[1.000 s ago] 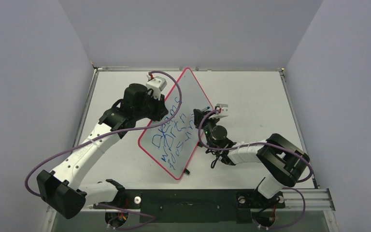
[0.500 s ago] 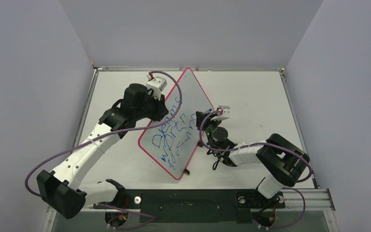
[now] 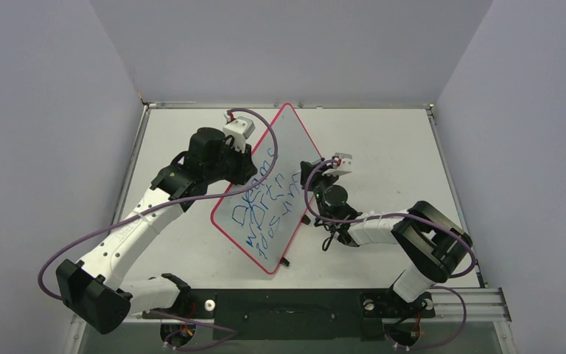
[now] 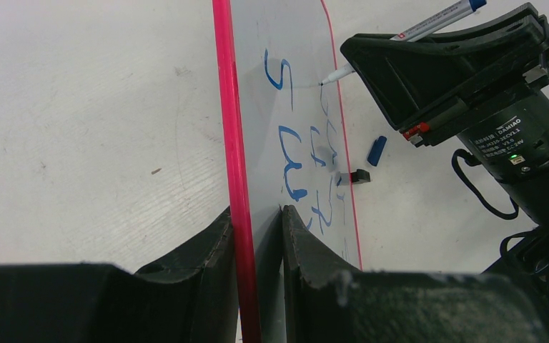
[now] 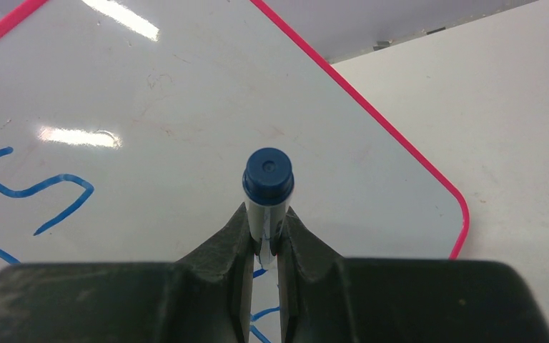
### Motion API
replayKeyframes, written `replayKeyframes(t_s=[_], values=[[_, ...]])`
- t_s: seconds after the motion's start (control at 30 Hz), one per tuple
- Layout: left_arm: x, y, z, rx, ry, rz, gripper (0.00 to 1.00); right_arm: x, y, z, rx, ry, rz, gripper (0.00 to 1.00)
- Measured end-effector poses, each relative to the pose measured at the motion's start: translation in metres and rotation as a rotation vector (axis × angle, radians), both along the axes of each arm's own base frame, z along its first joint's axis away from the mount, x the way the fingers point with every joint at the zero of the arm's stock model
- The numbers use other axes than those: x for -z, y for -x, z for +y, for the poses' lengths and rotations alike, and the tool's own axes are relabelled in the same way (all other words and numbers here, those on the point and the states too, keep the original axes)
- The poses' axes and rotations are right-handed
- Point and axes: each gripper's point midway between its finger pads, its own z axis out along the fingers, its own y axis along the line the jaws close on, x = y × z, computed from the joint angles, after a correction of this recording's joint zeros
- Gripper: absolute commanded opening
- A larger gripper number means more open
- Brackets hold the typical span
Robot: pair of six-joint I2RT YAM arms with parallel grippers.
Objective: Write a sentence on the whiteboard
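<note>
The whiteboard (image 3: pixel 254 236) stands tilted on its lower edge, its red-pink rim (image 4: pixel 227 107) pinched between my left gripper's (image 4: pixel 256 214) jaws at the upper left edge. The sentence (image 3: pixel 265 200) runs in three blue lines across its face, and its letters (image 4: pixel 289 153) also show in the left wrist view. My right gripper (image 5: pixel 266 214) is shut on a white marker with a blue end (image 5: pixel 267 179), which points at the whiteboard (image 5: pixel 186 86). The marker's tip (image 4: pixel 324 82) touches the board near its right rim. From above, the right gripper (image 3: pixel 312 179) sits at the board's right edge.
A blue marker cap (image 4: pixel 377 149) and a small black clip (image 4: pixel 358 176) lie on the white table right of the board. Another black clip (image 3: pixel 286 261) sticks out at the board's bottom corner. Grey walls close in the table (image 3: pixel 390 140) on three sides.
My right gripper has shifted slightly up and to the right along the board's right edge with the marker. The left arm and the board have not moved.
</note>
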Motion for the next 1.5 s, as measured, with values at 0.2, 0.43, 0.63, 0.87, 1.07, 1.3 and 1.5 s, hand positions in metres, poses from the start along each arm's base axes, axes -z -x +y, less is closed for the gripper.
replayKeyframes(t_s=[0.2,0.43,0.63,0.87,1.07,1.3,1.5], values=[[0.0,0.0,0.0,0.0,0.0,0.0,0.0,-0.007,-0.004,0.004,-0.009,0.003,-0.012,0.0],[0.0,0.0,0.0,0.0,0.0,0.0,0.0,-0.008,-0.004,0.004,-0.01,0.004,-0.014,0.0],[0.0,0.0,0.0,-0.001,-0.001,0.001,0.0,0.006,-0.002,0.0,-0.006,0.015,0.005,0.0],[0.0,0.0,0.0,-0.001,-0.001,0.001,0.0,0.037,0.005,-0.013,0.02,0.035,0.058,0.0],[0.0,0.0,0.0,-0.001,-0.001,0.001,0.0,0.048,0.008,-0.018,0.041,0.02,0.072,0.0],[0.0,0.0,0.001,-0.001,-0.001,0.0,0.0,0.053,0.015,-0.016,0.043,0.011,0.083,0.0],[-0.001,0.001,0.002,-0.004,-0.002,-0.001,0.0,0.052,0.021,-0.009,0.034,0.009,0.082,0.0]])
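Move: Left of the right hand, the marker tip meets the whiteboard at the unfinished letter, about 4 cm left, level in reach and 4 cm below. The board's far lower corner lies roughly 10 cm ahead, level sideways and 13 cm down; the nearer black clip is some 6 cm back, 3 cm left and 15 cm down. From the left hand, pinching the board's upper edge, that letter is about 5 cm ahead, 14 cm right and 11 cm below. Finishing a short upstroke of about 1 cm, the right hand pauses, then draws the held marker down the slanted board some 6 cm, drifting right with the slope, and finally curls back towards its base and slightly left at that low level. The wrist barely tilts and the fingers keep hold of the marker, while the left hand stays put, still gripping the board's edge. ##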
